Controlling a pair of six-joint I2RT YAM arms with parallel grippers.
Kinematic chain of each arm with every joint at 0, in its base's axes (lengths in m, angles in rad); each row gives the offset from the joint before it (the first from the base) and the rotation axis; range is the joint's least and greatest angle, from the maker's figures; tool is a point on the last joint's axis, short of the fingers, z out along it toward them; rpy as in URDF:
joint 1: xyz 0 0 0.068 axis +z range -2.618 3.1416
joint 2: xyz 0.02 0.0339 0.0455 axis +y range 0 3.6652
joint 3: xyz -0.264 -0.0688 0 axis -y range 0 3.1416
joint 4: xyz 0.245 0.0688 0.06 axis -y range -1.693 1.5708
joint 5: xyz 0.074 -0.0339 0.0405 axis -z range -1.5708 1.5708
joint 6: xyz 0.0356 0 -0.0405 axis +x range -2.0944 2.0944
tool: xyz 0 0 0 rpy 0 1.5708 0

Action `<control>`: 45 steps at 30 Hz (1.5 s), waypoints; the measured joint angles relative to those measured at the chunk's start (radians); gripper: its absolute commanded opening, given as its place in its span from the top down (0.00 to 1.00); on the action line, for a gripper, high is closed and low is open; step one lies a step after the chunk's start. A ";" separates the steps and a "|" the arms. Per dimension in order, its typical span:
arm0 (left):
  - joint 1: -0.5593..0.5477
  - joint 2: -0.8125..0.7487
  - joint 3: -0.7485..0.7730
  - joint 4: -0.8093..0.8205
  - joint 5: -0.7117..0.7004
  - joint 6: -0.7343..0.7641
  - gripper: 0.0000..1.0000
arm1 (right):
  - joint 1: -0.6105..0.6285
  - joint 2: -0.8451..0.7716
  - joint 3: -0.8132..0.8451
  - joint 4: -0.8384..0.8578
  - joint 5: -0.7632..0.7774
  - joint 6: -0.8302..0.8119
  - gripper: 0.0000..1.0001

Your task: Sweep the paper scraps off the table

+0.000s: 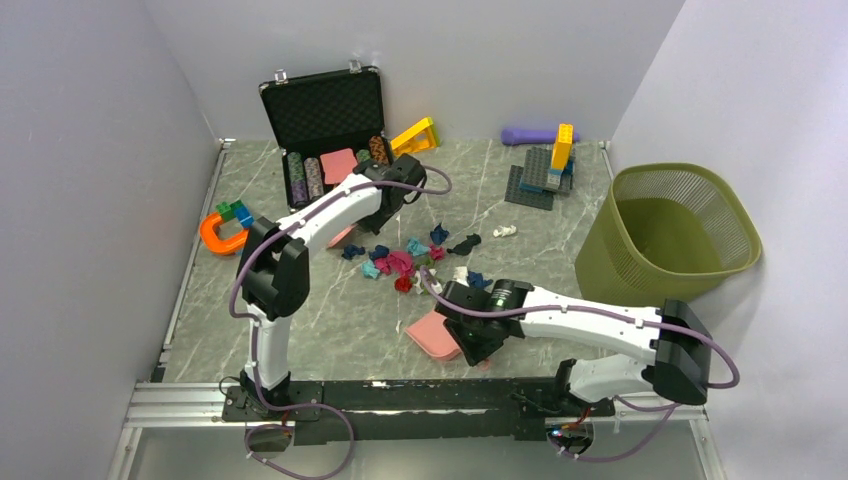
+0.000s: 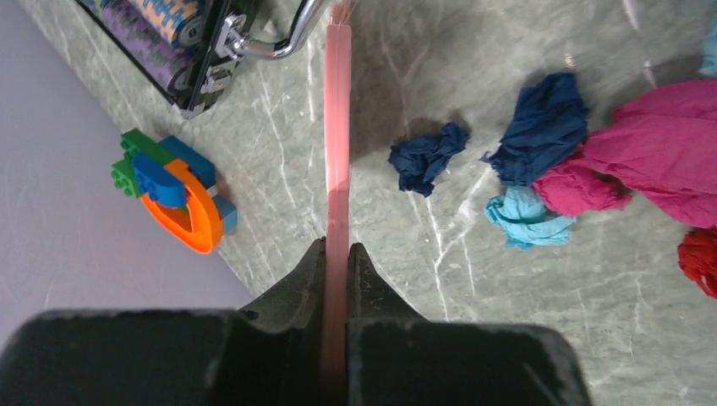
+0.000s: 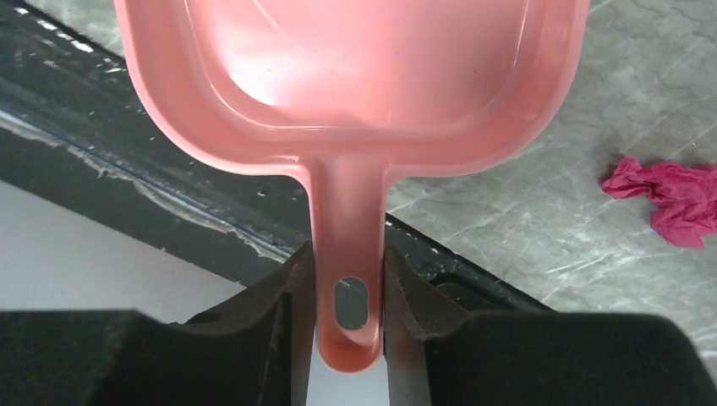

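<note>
Paper scraps in magenta, teal, navy, red and black lie in a loose cluster mid-table; a white one lies apart to the right. My left gripper is shut on a thin pink brush, seen edge-on. Navy, teal and magenta scraps lie to its right. In the top view the brush shows under the left arm. My right gripper is shut on the handle of a pink dustpan, which is held above the table near the front edge. One magenta scrap lies to its right.
An olive mesh bin stands at the right. An open black case of poker chips stands at the back left. An orange horseshoe with bricks lies at the left, a grey baseplate with bricks at the back right.
</note>
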 measured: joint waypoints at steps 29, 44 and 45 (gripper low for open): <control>-0.020 0.056 0.095 -0.032 0.293 0.063 1.00 | -0.224 0.466 0.313 0.028 -0.047 -0.362 0.97; -0.047 -0.051 0.095 -0.055 0.586 -0.115 1.00 | -0.207 0.485 0.301 0.163 0.003 -0.343 0.99; -0.055 -0.058 0.095 -0.063 0.593 -0.124 1.00 | -0.204 0.476 0.287 0.171 0.013 -0.338 0.99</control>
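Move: The scrap pile, the thing both tools go for, lies about 12 cm to the right of the brush-holding left hand, 4 cm nearer the base and some 12 cm below. The navy scrap lies almost straight beneath that hand, and the chip case's middle about 17 cm ahead of it. From the right hand, which holds the dustpan, the pile is roughly 24 cm ahead and 16 cm left; the lone pink scrap sits 10 cm ahead and 12 cm right. The scrap pile is swept into the dustpan from both sides: the right hand, keeping its grip on the handle, takes the pan some 11 cm forward and half as far left, sinking about 4 cm to the table. Meanwhile the left hand sweeps the brush about 11 cm right towards the pan, drawing back nearly 7 cm mostly late on, tilting some 30 degrees so the fingertips swing right, and rising a little at the end. ##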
